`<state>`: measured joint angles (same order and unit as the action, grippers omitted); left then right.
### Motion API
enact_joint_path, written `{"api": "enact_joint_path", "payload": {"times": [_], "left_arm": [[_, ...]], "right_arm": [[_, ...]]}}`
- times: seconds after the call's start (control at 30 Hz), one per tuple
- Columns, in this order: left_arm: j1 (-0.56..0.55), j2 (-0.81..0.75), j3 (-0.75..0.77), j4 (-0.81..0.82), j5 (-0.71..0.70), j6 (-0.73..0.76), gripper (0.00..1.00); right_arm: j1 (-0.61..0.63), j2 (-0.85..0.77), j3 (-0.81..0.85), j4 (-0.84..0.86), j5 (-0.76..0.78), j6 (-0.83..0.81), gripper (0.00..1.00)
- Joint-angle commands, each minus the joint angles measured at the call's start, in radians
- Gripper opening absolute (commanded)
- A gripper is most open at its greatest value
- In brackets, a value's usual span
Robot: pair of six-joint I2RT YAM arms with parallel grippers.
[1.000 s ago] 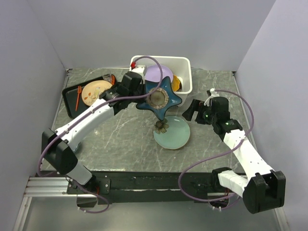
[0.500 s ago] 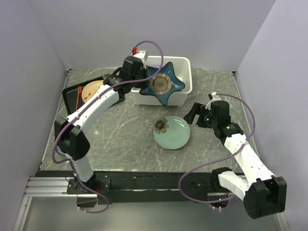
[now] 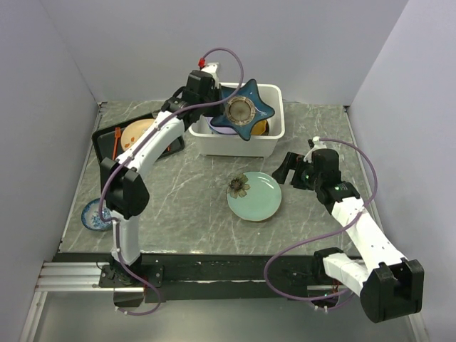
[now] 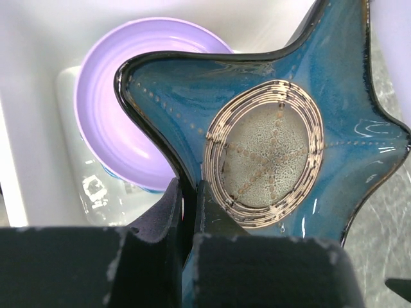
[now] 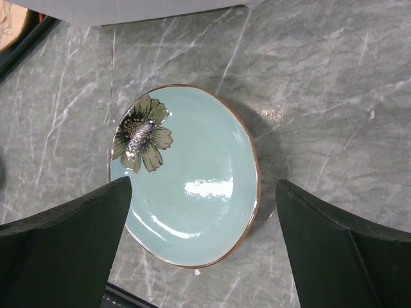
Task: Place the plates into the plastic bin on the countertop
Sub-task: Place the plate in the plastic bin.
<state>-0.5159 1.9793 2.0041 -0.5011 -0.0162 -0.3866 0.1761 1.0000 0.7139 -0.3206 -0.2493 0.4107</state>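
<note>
My left gripper (image 3: pixel 216 116) is shut on the edge of the navy star-shaped plate (image 3: pixel 244 110), which hangs tilted over the white plastic bin (image 3: pixel 235 147). The left wrist view shows the fingers (image 4: pixel 168 205) clamping the star plate (image 4: pixel 321 83) above a purple plate (image 4: pixel 119 102) lying in the bin. An orange plate (image 3: pixel 261 128) also shows inside the bin. A pale green plate with a flower (image 3: pixel 254 197) rests on the grey countertop (image 3: pixel 185 192). My right gripper (image 3: pixel 288 168) hovers open just right of that plate. In the right wrist view, the right gripper (image 5: pixel 204 186) straddles the green plate (image 5: pixel 192 160) from above.
A black tray (image 3: pixel 102 146) at the back left holds a beige plate (image 3: pixel 140 134) and an orange utensil (image 3: pixel 115 144). A small blue bowl (image 3: pixel 93 214) sits near the left wall beside the left arm's base. Walls close in the left, back and right sides.
The left arm has carried the star plate up and back, from over the countertop in front of the bin to above the bin. The right arm has hardly moved.
</note>
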Motion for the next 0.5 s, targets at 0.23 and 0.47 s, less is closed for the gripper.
{"api": "enact_joint_path", "payload": {"times": [0.23,0.47], "left_arm": [[0.068,0.047,0.143,0.205,0.110,-0.080,0.01],[0.074,0.145,0.222,0.228,0.127,-0.093,0.01]], "right_arm": [[-0.004,0.018,-0.010,0.061,-0.011,0.013,1.00],[-0.006,0.038,-0.019,0.061,-0.018,0.008,1.00]]}}
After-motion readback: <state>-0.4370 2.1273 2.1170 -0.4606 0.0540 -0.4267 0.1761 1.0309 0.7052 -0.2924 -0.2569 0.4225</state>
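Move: The star plate is already pinched by one point in the left hand. The plastic bin it is going into has its middle about 6 cm ahead of that hand, 6 cm to its right and some 20 cm below. In the bin the purple plate lies roughly 8 cm ahead, 2 cm right, and the orange plate about 6 cm ahead, 12 cm right, both around 20 cm down. From the idle right hand the bin is some 24 cm ahead, 13 cm left and 8 cm lower. The blue star plate, kept pinched by one point in the shut left fingers, is carried about 5 cm forward over the plastic bin towards its back wall. The left hand sinks some 2.5 cm on the way and drifts a centimetre or so left, with only a slight roll of the wrist. ##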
